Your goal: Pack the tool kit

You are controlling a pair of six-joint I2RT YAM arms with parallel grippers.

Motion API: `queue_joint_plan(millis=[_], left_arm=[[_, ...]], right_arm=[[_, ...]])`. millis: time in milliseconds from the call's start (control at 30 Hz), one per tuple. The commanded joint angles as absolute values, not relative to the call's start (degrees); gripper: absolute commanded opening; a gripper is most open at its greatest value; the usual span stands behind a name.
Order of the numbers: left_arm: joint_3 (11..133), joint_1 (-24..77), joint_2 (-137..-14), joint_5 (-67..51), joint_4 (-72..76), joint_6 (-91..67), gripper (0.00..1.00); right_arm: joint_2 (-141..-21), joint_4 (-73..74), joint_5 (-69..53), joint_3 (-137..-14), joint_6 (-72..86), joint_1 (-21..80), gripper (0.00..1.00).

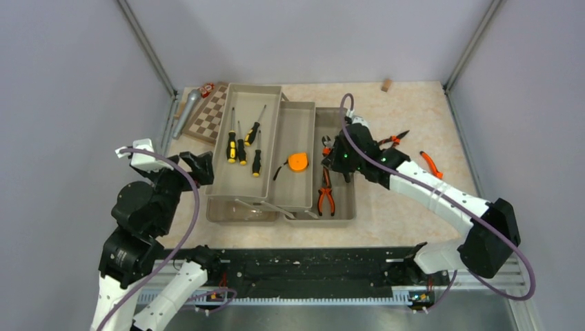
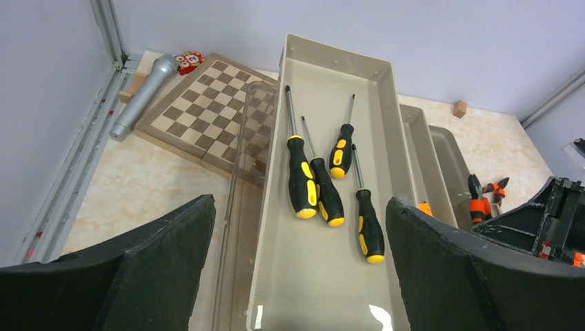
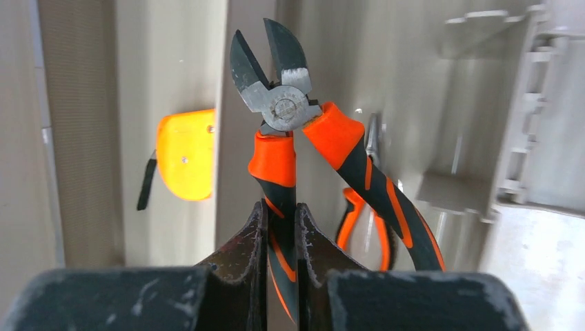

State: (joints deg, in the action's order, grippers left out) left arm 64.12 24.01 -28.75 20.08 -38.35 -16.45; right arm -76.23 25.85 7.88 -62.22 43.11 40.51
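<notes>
The tool kit box stands open mid-table with its beige trays spread side by side. Several yellow-black screwdrivers lie in the left tray. The orange tape measure sits in the middle tray. One pair of orange-handled pliers lies in the right tray. My right gripper is shut on one handle of orange-handled cutters, which hang above the right tray. By the left tray's near corner my left gripper stands wide open, holding nothing.
Two more orange-handled pliers lie on the table right of the box. A chessboard and a silver microphone sit at the back left. A small wooden block is near the back wall.
</notes>
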Motion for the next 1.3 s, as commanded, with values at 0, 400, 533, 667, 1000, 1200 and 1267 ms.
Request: queue_joint_plan(millis=[0, 400, 533, 667, 1000, 1200, 1267], left_arm=[[65.8, 23.8, -28.1, 21.1, -38.3, -15.8, 0.98], [66.9, 23.8, -28.0, 21.2, -39.3, -15.6, 0.98], [67.2, 23.8, -27.8, 21.1, -40.0, -15.9, 0.98], [67.1, 23.8, -27.1, 21.4, -40.5, -16.1, 0.98], [67.6, 23.8, -27.2, 21.4, -40.5, -16.1, 0.98], [67.0, 23.8, -26.8, 21.6, -40.6, -16.1, 0.98], [66.4, 23.8, -26.4, 21.7, -40.5, -16.4, 0.98]], right_arm=[[-77.3, 17.8, 5.2, -61.9, 48.2, 42.1, 0.00], [-81.3, 9.6, 8.3, -52.2, 55.8, 40.6, 0.00], [-84.0, 5.6, 5.8, -50.4, 56.7, 39.2, 0.07], [-86.4, 5.6, 5.1, -51.9, 55.7, 39.1, 0.22], [-81.7, 13.7, 9.4, -56.6, 50.9, 39.1, 0.47], [-75.4, 22.1, 16.1, -60.7, 45.5, 37.6, 0.52], [-74.0, 25.4, 17.3, -61.7, 44.0, 35.2, 0.53]])
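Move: Some 14 cm below the right hand, which already grips the cutters by one handle, lies their spot on the box floor, about 1 cm forward and 1 cm to the left. The orange pliers lie there too, 2 cm back of the hand and level sideways. The tape measure sits 4 cm ahead, 8 cm left and 9 cm down; the box latch is 4 cm ahead and 9 cm right. From the left hand that spot is roughly 10 cm ahead, 28 cm right and 34 cm below. Sinking about 11 cm into the box's deep compartment after a brief 2 cm shift left, the right hand tips its fingers some 10 degrees farther down, then opens about halfway and lets go of the cutters' handle beside the orange pliers. It then backs straight up about 8 cm, easing 2 cm forward and a little right, with the fingers open. ##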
